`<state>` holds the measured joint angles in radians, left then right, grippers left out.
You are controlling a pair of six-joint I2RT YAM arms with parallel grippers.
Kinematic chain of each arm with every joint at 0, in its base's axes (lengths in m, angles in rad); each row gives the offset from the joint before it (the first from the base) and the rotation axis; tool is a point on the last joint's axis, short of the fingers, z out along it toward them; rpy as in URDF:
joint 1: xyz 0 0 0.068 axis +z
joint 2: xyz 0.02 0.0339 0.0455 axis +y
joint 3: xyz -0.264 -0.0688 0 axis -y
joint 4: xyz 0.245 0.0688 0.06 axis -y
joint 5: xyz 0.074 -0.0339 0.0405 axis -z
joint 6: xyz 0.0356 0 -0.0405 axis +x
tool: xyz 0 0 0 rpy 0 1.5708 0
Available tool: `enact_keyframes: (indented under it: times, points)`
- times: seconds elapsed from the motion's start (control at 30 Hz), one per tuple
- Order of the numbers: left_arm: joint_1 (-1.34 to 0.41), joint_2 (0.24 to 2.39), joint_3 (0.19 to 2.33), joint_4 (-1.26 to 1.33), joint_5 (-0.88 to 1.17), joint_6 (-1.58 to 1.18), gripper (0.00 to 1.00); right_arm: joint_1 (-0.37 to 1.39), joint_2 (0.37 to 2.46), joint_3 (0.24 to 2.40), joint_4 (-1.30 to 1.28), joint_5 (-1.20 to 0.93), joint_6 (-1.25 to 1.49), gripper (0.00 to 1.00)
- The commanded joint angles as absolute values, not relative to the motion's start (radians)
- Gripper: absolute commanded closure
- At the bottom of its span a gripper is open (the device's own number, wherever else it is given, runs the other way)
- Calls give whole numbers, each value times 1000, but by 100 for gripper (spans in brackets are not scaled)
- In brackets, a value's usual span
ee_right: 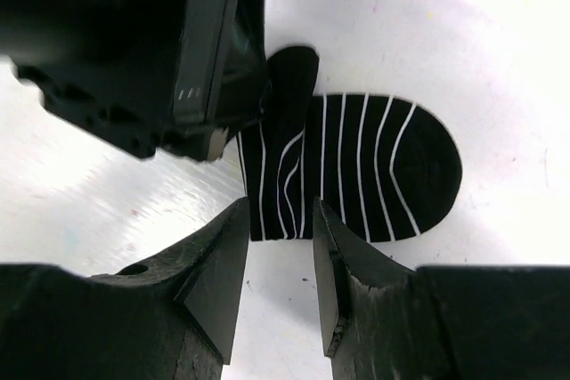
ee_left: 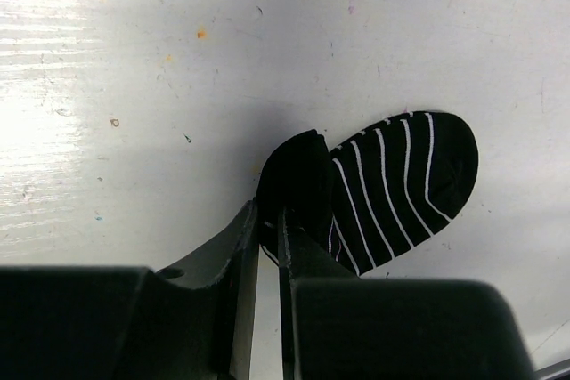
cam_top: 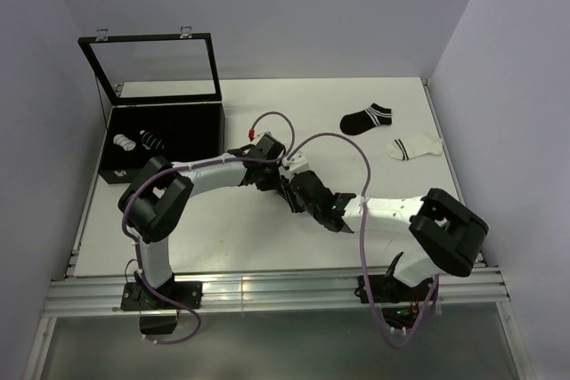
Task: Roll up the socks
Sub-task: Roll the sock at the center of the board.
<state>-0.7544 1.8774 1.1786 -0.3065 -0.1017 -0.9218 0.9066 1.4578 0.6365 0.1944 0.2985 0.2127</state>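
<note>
A black sock with thin white stripes point(ee_right: 365, 166) lies flat on the white table, one end folded over into a plain black flap point(ee_left: 298, 180). My left gripper point(ee_left: 270, 220) is shut on that folded end, with fabric pinched between its tips. It also shows as the black block point(ee_right: 169, 51) at the top left of the right wrist view. My right gripper point(ee_right: 279, 215) is open, its fingertips either side of the sock's straight near edge without squeezing it. In the top view both grippers point(cam_top: 267, 175) point(cam_top: 300, 188) meet mid-table and hide this sock.
Two loose socks lie at the back right, one black point(cam_top: 366, 118) and one white with black stripes point(cam_top: 414, 146). A black box point(cam_top: 209, 135) with its lid raised stands at the left and holds two rolled bundles point(cam_top: 125, 142) point(cam_top: 153, 141).
</note>
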Motion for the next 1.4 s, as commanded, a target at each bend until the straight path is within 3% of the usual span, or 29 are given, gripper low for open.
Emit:
enact_keyframes:
  times: [0.0,0.5,0.63,0.73,0.77,1.03,1.1,1.37]
  points:
    - [-761,1901,1200,-353,-107,-890,83,953,1494,684,230,408,141,58]
    - [-759,1901,1183,-330,-72,-913,84,1005,1640,689,315,432,132,61]
    - [-759,1896,1178,-322,-66,-922,83,1011,1652,689,304,463,159,77]
    - [-758,1864,1158,-305,-78,-943,78,1006,1631,664,298,457,205,93]
    - [-752,1852,1135,-295,-83,-954,71,1000,1623,646,301,440,231,98]
    - [-713,1665,942,-144,-120,-1069,34,839,1494,494,455,80,399,100]
    - [-715,1635,907,-83,-123,-1091,30,764,1476,433,552,-42,463,100]
    - [-732,1588,796,83,-92,-1134,29,571,1580,309,819,-328,696,100]
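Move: The center sock lies on the board about 4 cm ahead of the right hand and 4 cm below. For the left hand, which pinches its folded end, the sock's middle is some 4 cm to the right, level in reach, 1 cm lower. Other socks from the right hand: the black sock 23 cm ahead, 20 cm right; the white sock 16 cm ahead, 33 cm right. Right drops 3.5 cm, pinches the sock's folded end, swings 3 cm right, tilting; left releases, retreating left 4 cm. ##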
